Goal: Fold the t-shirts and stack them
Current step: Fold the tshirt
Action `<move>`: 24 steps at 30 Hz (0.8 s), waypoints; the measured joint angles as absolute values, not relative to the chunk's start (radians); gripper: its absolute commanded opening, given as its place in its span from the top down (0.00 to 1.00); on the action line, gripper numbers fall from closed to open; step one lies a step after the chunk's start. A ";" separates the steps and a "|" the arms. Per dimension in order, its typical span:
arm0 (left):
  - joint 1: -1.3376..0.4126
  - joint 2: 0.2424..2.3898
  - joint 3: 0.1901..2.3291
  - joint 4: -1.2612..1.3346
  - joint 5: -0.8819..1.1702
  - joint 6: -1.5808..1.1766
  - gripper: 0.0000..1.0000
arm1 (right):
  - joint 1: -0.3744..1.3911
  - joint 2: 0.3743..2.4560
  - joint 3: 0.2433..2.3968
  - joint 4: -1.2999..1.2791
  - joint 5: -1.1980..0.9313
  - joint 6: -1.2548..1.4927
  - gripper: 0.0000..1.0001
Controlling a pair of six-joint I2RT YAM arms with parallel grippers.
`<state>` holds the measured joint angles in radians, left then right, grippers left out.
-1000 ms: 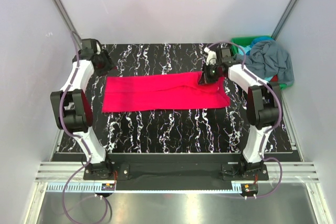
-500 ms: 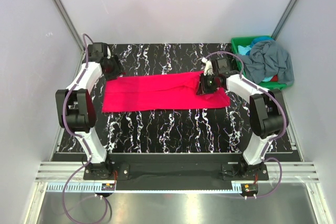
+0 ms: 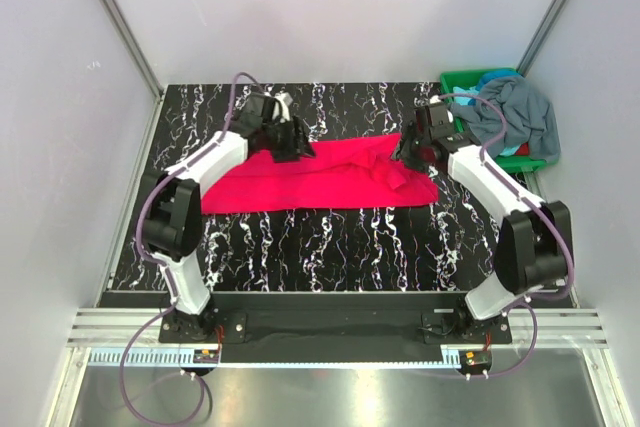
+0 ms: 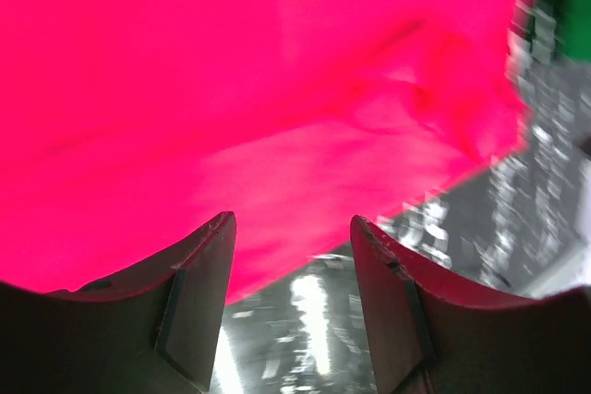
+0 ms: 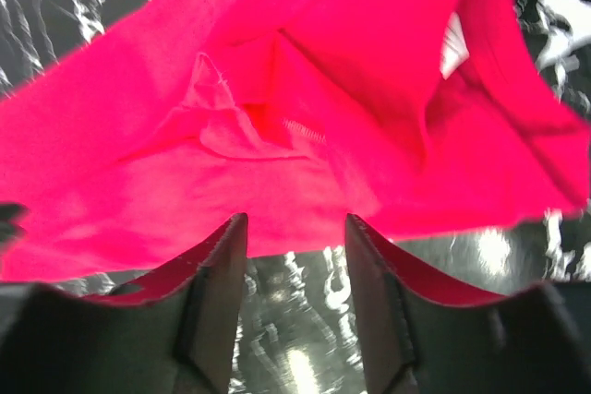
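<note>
A magenta t-shirt [image 3: 320, 179] lies in a long folded band across the black marbled table [image 3: 300, 247], its right end rumpled. My left gripper [image 3: 291, 143] hovers open at the shirt's back edge, left of the middle. In the left wrist view the shirt [image 4: 277, 89] fills the top and its front edge shows, with bare table below it, between the left gripper's [image 4: 291, 260] fingers. My right gripper [image 3: 409, 154] stands open at the right end. The right wrist view shows the collar and the creased shirt [image 5: 305, 126] just ahead of the empty right gripper [image 5: 294, 260]. A grey-blue t-shirt [image 3: 518, 115] and a teal one [image 3: 495, 77] sit in the bin.
The green plastic bin [image 3: 458, 79] stands at the back right corner, with the grey-blue shirt spilling over its front rim. White walls close in the table on the left, back and right. A white label [image 5: 450, 43] shows inside the magenta shirt's collar.
My right gripper has opened, let go of the magenta shirt's right end and drawn back to the right. My left arm has swung from the back left corner over to the shirt's back edge.
</note>
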<state>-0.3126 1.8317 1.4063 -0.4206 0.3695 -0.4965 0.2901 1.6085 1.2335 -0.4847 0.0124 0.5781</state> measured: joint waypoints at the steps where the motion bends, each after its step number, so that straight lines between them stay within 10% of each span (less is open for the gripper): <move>1: -0.339 1.830 1.401 -0.398 0.387 -0.511 0.42 | 0.290 1.585 1.224 -0.492 0.020 0.619 0.45; 24: -0.163 1.715 1.234 -0.372 0.352 -0.550 0.42 | 0.293 1.652 1.069 -0.460 0.102 1.050 0.55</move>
<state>-0.1635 1.7153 1.2343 -0.3721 0.3519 -0.5495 0.2928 1.6524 1.0695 -0.4599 0.1024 1.0496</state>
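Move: The t-shirt's loose flap corner lies about 10 cm below the right hand, some 2 cm to its right and about level with it fore and aft. The bunched fold is some 7 cm farther out and 6 cm to the left of that corner, and the shirt's near edge about 5 cm nearer the base than the corner. The green bin stands some 25 cm right of it and 16 cm farther out. From the left hand the corner is about 24 cm to the right, 2 cm nearer and 10 cm below. Down onto the t-shirt's loose flap corner goes the right hand, sinking about 7 cm and easing back 3 cm while it turns some 25 degrees clockwise and points more steeply down; its fingers stay half open astride the corner, with contact not clear. The left hand, empty and open, lifts and swings briefly right, then goes left over the shirt, away from the flap, and sinks again. ##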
